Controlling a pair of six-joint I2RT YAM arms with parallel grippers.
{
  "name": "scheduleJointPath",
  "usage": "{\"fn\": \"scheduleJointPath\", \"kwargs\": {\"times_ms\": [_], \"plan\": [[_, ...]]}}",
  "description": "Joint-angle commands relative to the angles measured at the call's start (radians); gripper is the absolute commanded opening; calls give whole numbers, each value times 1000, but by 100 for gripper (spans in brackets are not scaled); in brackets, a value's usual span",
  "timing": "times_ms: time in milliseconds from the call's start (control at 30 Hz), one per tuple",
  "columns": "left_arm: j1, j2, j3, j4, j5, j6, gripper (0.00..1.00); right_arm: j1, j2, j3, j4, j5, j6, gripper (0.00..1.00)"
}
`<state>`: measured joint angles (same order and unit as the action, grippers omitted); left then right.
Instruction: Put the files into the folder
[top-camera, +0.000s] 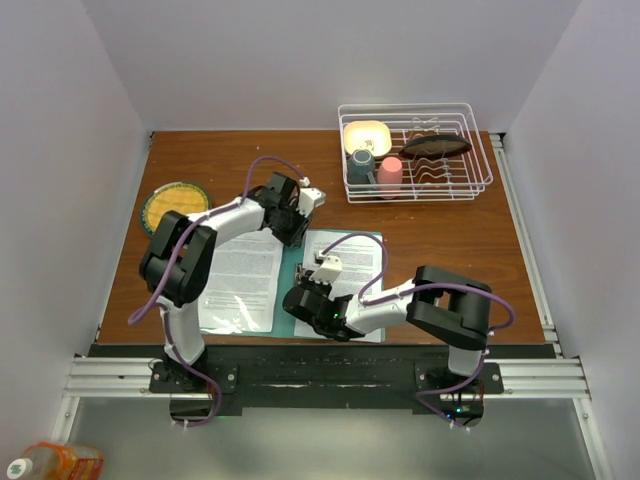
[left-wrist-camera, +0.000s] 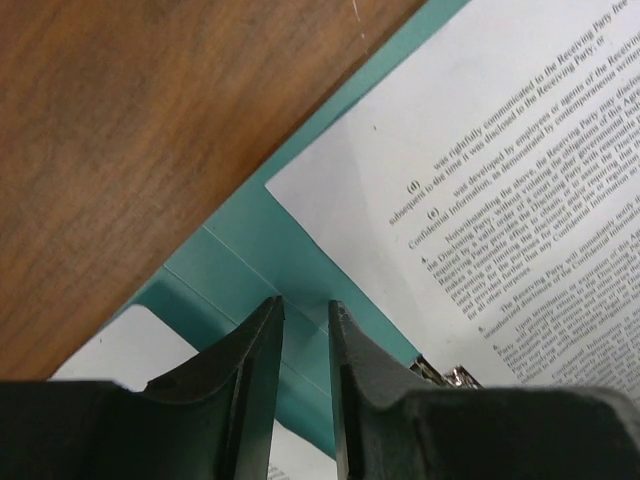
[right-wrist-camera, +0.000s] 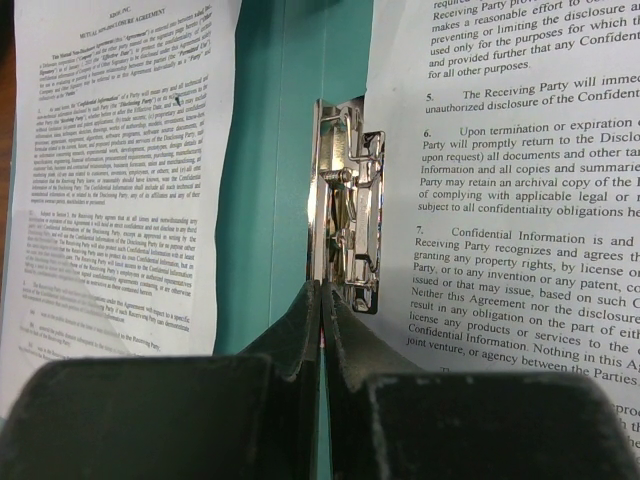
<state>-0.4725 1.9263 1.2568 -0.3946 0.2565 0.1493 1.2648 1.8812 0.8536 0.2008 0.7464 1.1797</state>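
The teal folder (top-camera: 291, 262) lies open on the table, and a printed white sheet (top-camera: 240, 280) rests on its left leaf. Another sheet (top-camera: 352, 250) covers the right leaf, beside a metal clip (right-wrist-camera: 345, 200) at the crease. My left gripper (top-camera: 300, 235) hovers at the folder's far edge. In the left wrist view it (left-wrist-camera: 306, 305) stands open over the bare teal folder (left-wrist-camera: 250, 240), nothing between the fingers. My right gripper (top-camera: 305, 290) is low over the crease. In the right wrist view it (right-wrist-camera: 321, 285) is shut, tips against the clip's near end, between the two sheets (right-wrist-camera: 110, 180) (right-wrist-camera: 510, 150).
A white wire dish rack (top-camera: 470, 150) stands at the back right with a yellow bowl (top-camera: 366, 135), two cups and a dark item. A yellow-green plate (top-camera: 175, 205) lies at the left. Bare brown table (top-camera: 450, 235) surrounds the folder.
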Motion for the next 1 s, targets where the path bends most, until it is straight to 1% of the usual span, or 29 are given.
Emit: {"fn": "scheduleJointPath", "kwargs": {"times_ms": [0, 133, 267, 400, 533, 633, 667, 733, 767, 800, 833, 867, 900, 933, 967], "plan": [[-18, -107, -23, -69, 41, 24, 31, 33, 176, -136, -541, -225, -38, 2], [-58, -101, -51, -72, 36, 33, 31, 34, 188, -133, -541, -225, -40, 2], [-63, -90, -50, -61, 27, 29, 30, 33, 165, -130, -551, -214, -48, 2], [-57, -115, -22, -79, 15, 29, 30, 31, 119, -87, -610, -193, -86, 7], [-11, -157, 30, -122, 1, 41, 30, 9, 72, -5, -669, -167, -152, 15], [66, -206, 44, -148, -29, 73, 31, -31, 24, 35, -693, -150, -216, 23], [113, -217, 35, -161, -33, 84, 31, -48, -8, 42, -696, -150, -235, 32], [155, -239, 20, -170, -66, 125, 31, -99, -42, 68, -693, -153, -309, 38], [190, -248, -18, -156, -80, 137, 31, -114, -59, 81, -689, -156, -340, 44], [205, -257, -42, -144, -104, 157, 31, -123, -94, 109, -680, -160, -374, 48], [216, -266, -65, -132, -117, 167, 31, -134, -108, 128, -678, -162, -446, 50], [230, -265, -101, -113, -125, 173, 31, -131, -120, 148, -673, -159, -481, 51], [235, -263, -118, -101, -132, 179, 31, -130, -146, 179, -660, -160, -524, 52], [236, -254, -131, -89, -151, 179, 31, -121, -157, 186, -646, -168, -605, 52], [242, -251, -141, -79, -151, 179, 31, -114, -169, 191, -634, -179, -641, 53]]}}
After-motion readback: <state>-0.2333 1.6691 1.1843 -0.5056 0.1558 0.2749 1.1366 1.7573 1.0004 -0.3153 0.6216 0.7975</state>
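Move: The folder's metal clip lies right at the closed right fingertips, its middle about 4 cm ahead and 1 cm left, level with them; the right sheet's middle is some 9 cm to the right and 2 back, the left sheet's 16 cm left and 1 back. From the left hand the left sheet's middle is about 13 cm left, 11 back and 3 down; the pie stands 28 cm left and 9 ahead. Right fingers open halfway beside the clip, sweeping 7 cm right, as the left hand swings 12 cm left. ##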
